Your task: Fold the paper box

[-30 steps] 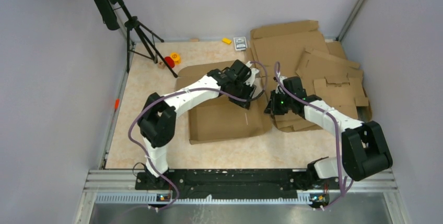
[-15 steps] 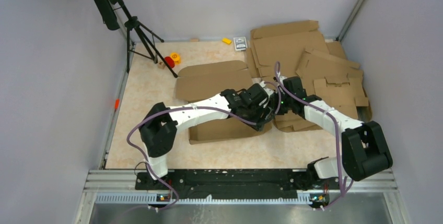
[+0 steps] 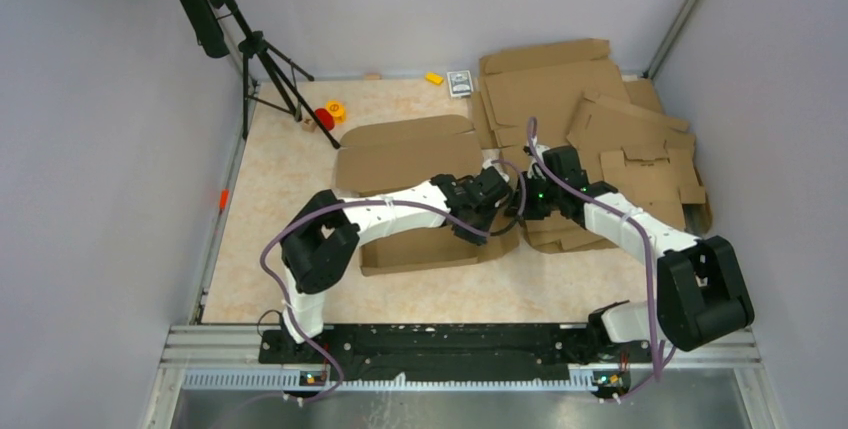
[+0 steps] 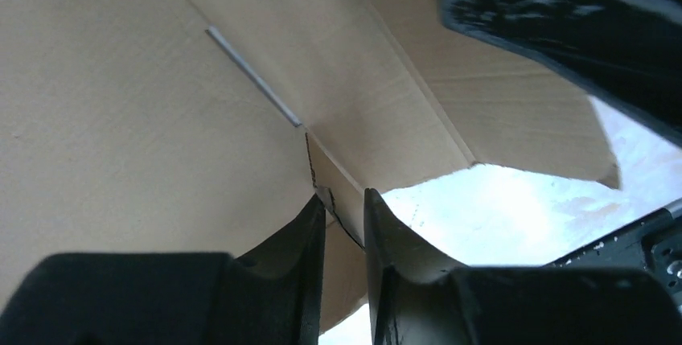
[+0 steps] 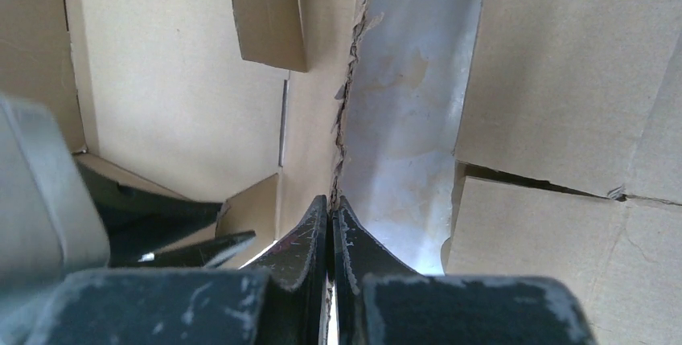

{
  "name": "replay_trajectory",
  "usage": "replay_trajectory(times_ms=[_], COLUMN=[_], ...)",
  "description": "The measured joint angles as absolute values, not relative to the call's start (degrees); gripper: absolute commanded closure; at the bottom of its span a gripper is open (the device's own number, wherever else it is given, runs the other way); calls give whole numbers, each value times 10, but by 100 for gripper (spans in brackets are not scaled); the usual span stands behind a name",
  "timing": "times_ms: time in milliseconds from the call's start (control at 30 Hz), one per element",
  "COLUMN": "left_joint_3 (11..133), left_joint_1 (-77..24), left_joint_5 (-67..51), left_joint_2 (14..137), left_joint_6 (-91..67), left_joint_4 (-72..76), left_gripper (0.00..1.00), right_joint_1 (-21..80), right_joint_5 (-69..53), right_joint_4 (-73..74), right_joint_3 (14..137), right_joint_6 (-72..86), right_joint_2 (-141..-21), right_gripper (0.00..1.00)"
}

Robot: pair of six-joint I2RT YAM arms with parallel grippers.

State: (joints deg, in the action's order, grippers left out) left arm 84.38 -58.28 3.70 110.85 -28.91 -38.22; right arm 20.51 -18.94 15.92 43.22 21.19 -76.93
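Note:
The paper box [image 3: 420, 239] is a large brown cardboard piece in mid-table, with its back flap [image 3: 400, 154] lying flat behind it. My left gripper [image 3: 493, 217] is inside the box's right end. In the left wrist view its jaws [image 4: 344, 210] stand a narrow gap apart with a small corner flap [image 4: 342, 188] slanting between the fingers. My right gripper [image 3: 520, 204] is just right of it, at the box's right wall. In the right wrist view this gripper [image 5: 331, 207] is shut on the wall's ragged upper edge [image 5: 347, 80], with the box's inside [image 5: 177, 80] to the left.
A pile of other cardboard blanks [image 3: 600, 119] fills the back right and reaches my right arm. A black tripod [image 3: 265, 59] stands at the back left, near small red [image 3: 325, 117] and yellow [image 3: 336, 107] objects. A yellow piece [image 3: 433, 78] and a small card [image 3: 460, 82] lie by the back wall.
My left arm swung from the box's back right down to its right end, beside the right gripper. Its jaws narrowed around the corner flap. The right gripper kept its grip and place.

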Motion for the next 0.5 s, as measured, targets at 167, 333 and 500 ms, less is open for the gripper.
replay_trajectory(times_ms=[167,333,500], left_joint_3=[796,763,710], left_joint_1=[-559,-544,-507], left_joint_5=[33,29,-15], left_joint_2=[1087,1057,975], left_joint_6=[-309,-319,-313], left_joint_4=[-357,-336,-324], left_gripper=[43,34,24], right_joint_1=[208,212,213], right_joint_5=[-194,-194,-191], right_joint_4=[167,183,192], right_joint_3=[437,459,463], right_joint_6=[212,209,205], right_joint_2=[-768,-766,-765], right_gripper=[100,100,100])
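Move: Between the left fingers stands the corner flap, its middle about 1 cm below the hand point. From that hand, the slit in the box floor lies about 4 cm ahead and 1 cm left, some 5 cm lower, and the near wall's middle about 6 cm back and 11 cm left. The right hand already holds the side wall's torn edge right at its fingertips; from it the corner flap lies about 6 cm back, 8 cm left and 3 cm lower. Opening wide from a nearly shut grip, the left fingers let go of the corner flap while the hand moves about 5 cm left over the box floor, dipping slightly before it rises to end some 2.5 cm higher. The right hand, still pinching the side wall's edge, lifts about 1.5 cm. ##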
